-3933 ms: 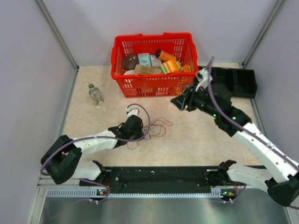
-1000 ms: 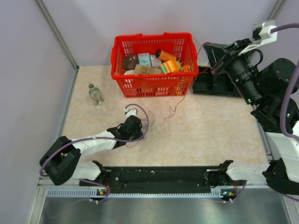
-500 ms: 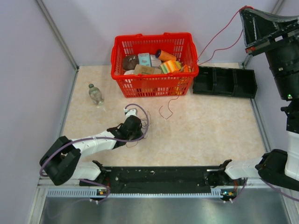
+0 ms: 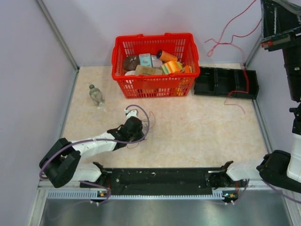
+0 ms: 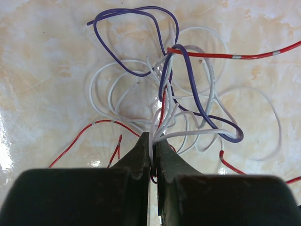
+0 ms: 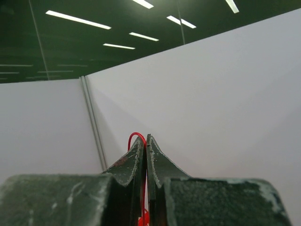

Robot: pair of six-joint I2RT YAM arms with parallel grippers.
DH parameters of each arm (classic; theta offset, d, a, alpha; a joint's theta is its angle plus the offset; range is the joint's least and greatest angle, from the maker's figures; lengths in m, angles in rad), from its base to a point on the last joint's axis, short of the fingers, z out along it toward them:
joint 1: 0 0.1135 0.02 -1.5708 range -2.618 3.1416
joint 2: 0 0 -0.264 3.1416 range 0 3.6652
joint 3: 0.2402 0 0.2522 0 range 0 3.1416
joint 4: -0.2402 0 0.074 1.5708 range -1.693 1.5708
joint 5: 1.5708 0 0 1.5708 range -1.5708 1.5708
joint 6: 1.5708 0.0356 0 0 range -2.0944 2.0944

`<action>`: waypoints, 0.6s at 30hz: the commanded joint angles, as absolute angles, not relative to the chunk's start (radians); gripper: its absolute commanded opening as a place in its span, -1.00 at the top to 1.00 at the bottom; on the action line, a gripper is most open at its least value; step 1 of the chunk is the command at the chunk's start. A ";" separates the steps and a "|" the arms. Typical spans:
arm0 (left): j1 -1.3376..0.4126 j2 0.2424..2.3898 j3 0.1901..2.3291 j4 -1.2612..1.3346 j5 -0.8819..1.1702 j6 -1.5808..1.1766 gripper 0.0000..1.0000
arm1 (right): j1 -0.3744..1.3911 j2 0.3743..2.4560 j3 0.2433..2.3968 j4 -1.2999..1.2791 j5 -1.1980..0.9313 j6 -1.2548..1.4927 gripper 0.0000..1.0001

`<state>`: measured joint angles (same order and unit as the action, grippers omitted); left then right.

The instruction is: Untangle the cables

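Observation:
The cables (image 5: 188, 94) are a tangle of thin white, purple and red loops on the marbled table. My left gripper (image 5: 153, 139) is shut on several white strands and a purple one at the tangle's near edge. From above, that gripper (image 4: 136, 126) sits low on the table with the bundle (image 4: 146, 123) just right of it. My right gripper (image 6: 146, 137) is raised high toward the wall, shut on a single red cable (image 6: 135, 136) that loops over its tip. That red cable (image 4: 246, 79) hangs from the top right, its tail trailing over the black tray.
A red basket (image 4: 155, 84) full of groceries stands at the back centre. A small plastic bottle (image 4: 96, 95) stands to its left. A black divided tray (image 4: 221, 82) lies at the back right. Grey walls close in on both sides.
The right arm rose higher, and the red cable's lower end left the table near the bundle and swung right to the black tray. The left gripper stayed put on the bundle.

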<state>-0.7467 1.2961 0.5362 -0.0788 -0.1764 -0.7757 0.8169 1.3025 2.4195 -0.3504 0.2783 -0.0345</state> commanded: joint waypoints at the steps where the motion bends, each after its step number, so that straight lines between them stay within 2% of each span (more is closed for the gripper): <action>1: -0.741 1.253 0.525 -0.034 -0.180 -0.762 0.98 | 0.818 1.235 2.328 -0.272 0.274 -0.041 1.00; 3: -0.741 1.226 0.523 -0.037 -0.172 -0.747 0.81 | 0.819 1.194 2.220 -0.262 0.308 -0.037 1.00; 6: -0.741 1.158 0.508 -0.014 -0.138 -0.720 0.33 | 0.818 1.134 2.079 -0.253 0.345 -0.025 1.00; 9: -0.741 1.077 0.508 -0.009 -0.065 -0.695 0.02 | 0.818 1.085 1.971 -0.250 0.371 -0.014 1.00; 12: -0.742 0.996 0.514 0.020 0.026 -0.683 -0.11 | 0.818 1.054 1.890 -0.250 0.390 -0.008 1.00; 18: -0.742 0.876 0.503 0.021 0.064 -0.667 -0.17 | 0.819 1.003 1.708 -0.265 0.408 0.052 1.00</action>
<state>-0.7448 0.9375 0.5064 -0.0345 0.0135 -0.6991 0.8169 1.0458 1.7927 -0.2695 0.3702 0.0071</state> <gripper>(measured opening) 0.579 0.008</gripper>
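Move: The left gripper is still shut on the tangle near the table; the tangle's middle lies about 4 cm ahead, 3 cm right and 2 cm below. From that hand the bottle stands about 20 cm ahead and 21 cm left, the red basket some 31 cm ahead and 6 cm right. The right hand holds the freed red cable high up, with the tangle roughly 12 cm ahead, 28 cm left and 74 cm below; the black tray is about 32 cm ahead of it, 9 cm right and 73 cm below. Letting go of the tangle, the left fingers spread a little past half open while the hand lifts away about 10 cm, easing slightly right and tilting its fingertips up as it rolls. The right hand keeps its pinch on the hanging red cable; after a slight draw back it sinks some 13 cm, also going forward and left, towards the table, fingers tipping down. ##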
